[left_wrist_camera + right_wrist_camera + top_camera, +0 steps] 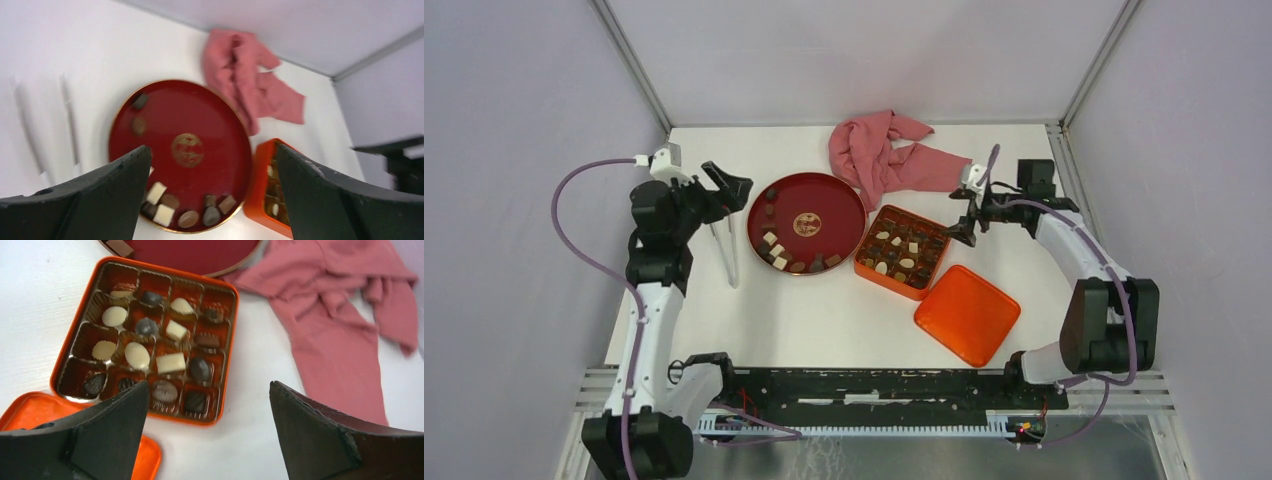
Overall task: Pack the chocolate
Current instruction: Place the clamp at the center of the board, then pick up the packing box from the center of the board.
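Several pieces of chocolate (781, 257), dark, tan and white, lie along the near rim of the round dark-red plate (824, 200). More chocolate (170, 362) sits in the cups of the open orange tin (864, 262). My left gripper (732, 185) hangs open above the plate's left side, and in its wrist view the left gripper (212, 150) frames the plate (210, 115) and its chocolates (190, 217) with nothing between the fingers. My right gripper (964, 215) is open at the tin's far right corner. In the right wrist view the right gripper (209, 385) is empty above the tin's rim (227, 365).
The tin's orange lid (967, 313) lies on the table near right of the tin. A crumpled pink cloth (889, 155) lies behind the plate and tin. White tongs (727, 255) rest on the table left of the plate.
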Robot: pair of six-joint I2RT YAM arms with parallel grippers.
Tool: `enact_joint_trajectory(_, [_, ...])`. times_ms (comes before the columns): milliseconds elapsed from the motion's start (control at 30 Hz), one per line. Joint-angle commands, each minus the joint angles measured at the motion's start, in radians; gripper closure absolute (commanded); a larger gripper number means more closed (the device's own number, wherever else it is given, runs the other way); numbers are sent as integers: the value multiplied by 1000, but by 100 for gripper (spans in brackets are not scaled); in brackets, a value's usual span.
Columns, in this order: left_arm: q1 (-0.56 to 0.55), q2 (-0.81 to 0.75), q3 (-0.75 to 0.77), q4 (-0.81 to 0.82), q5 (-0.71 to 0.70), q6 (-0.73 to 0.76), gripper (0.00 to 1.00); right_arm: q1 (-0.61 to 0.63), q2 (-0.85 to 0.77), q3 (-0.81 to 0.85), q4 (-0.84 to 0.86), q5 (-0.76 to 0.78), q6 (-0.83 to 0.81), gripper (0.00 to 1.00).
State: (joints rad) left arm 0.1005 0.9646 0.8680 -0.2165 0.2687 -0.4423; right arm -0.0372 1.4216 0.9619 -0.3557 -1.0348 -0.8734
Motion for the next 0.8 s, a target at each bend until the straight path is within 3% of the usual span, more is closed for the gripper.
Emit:
enact_joint_trajectory(0, [0, -47, -13, 125, 302, -40, 0, 147, 118, 152, -142, 104, -200, 8])
enact_joint_trajectory(100, [1, -54, -15, 82, 336, 67, 0, 227, 196, 194, -71, 312, -13, 12])
enact_joint_trajectory(200, [-9, -53, -23, 57, 318, 138, 1, 256, 267, 240, -54, 420, 76, 20])
enact_joint_trajectory(533, [-75, -5, -92, 98, 261, 167, 1, 283, 411, 335, -116, 598, 80, 33])
enact_joint_trajectory(767, [-78, -15, -119, 91, 234, 182, 1, 291, 449, 343, -118, 595, 59, 47])
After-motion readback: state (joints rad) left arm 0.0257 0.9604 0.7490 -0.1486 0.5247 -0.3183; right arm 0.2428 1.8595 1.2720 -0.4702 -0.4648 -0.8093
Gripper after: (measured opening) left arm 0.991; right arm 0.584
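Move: The right hand goes for the chocolate box: its middle is about 11 cm to the left, 3 cm back and 13 cm below, and its far rim near the right corner is nearer. From this hand the orange tray lies some 19 cm back and 4 cm right, the pink cloth 20 cm ahead and 12 cm left. From the left hand, the box is about 39 cm right and 1 cm back, the red plate 13 cm right and 6 cm ahead, the clamp 8 cm left and level, all some 24 cm below. Down by about 11 cm and forward 6 goes the right hand, after first swinging left and easing partly back, its fingers tipping down some 25 degrees and narrowing to just over half open as they come astride the box's far rim near the right corner. The left hand, wide open, rises briefly, then sinks, shifting right towards the plate and turning clockwise. ##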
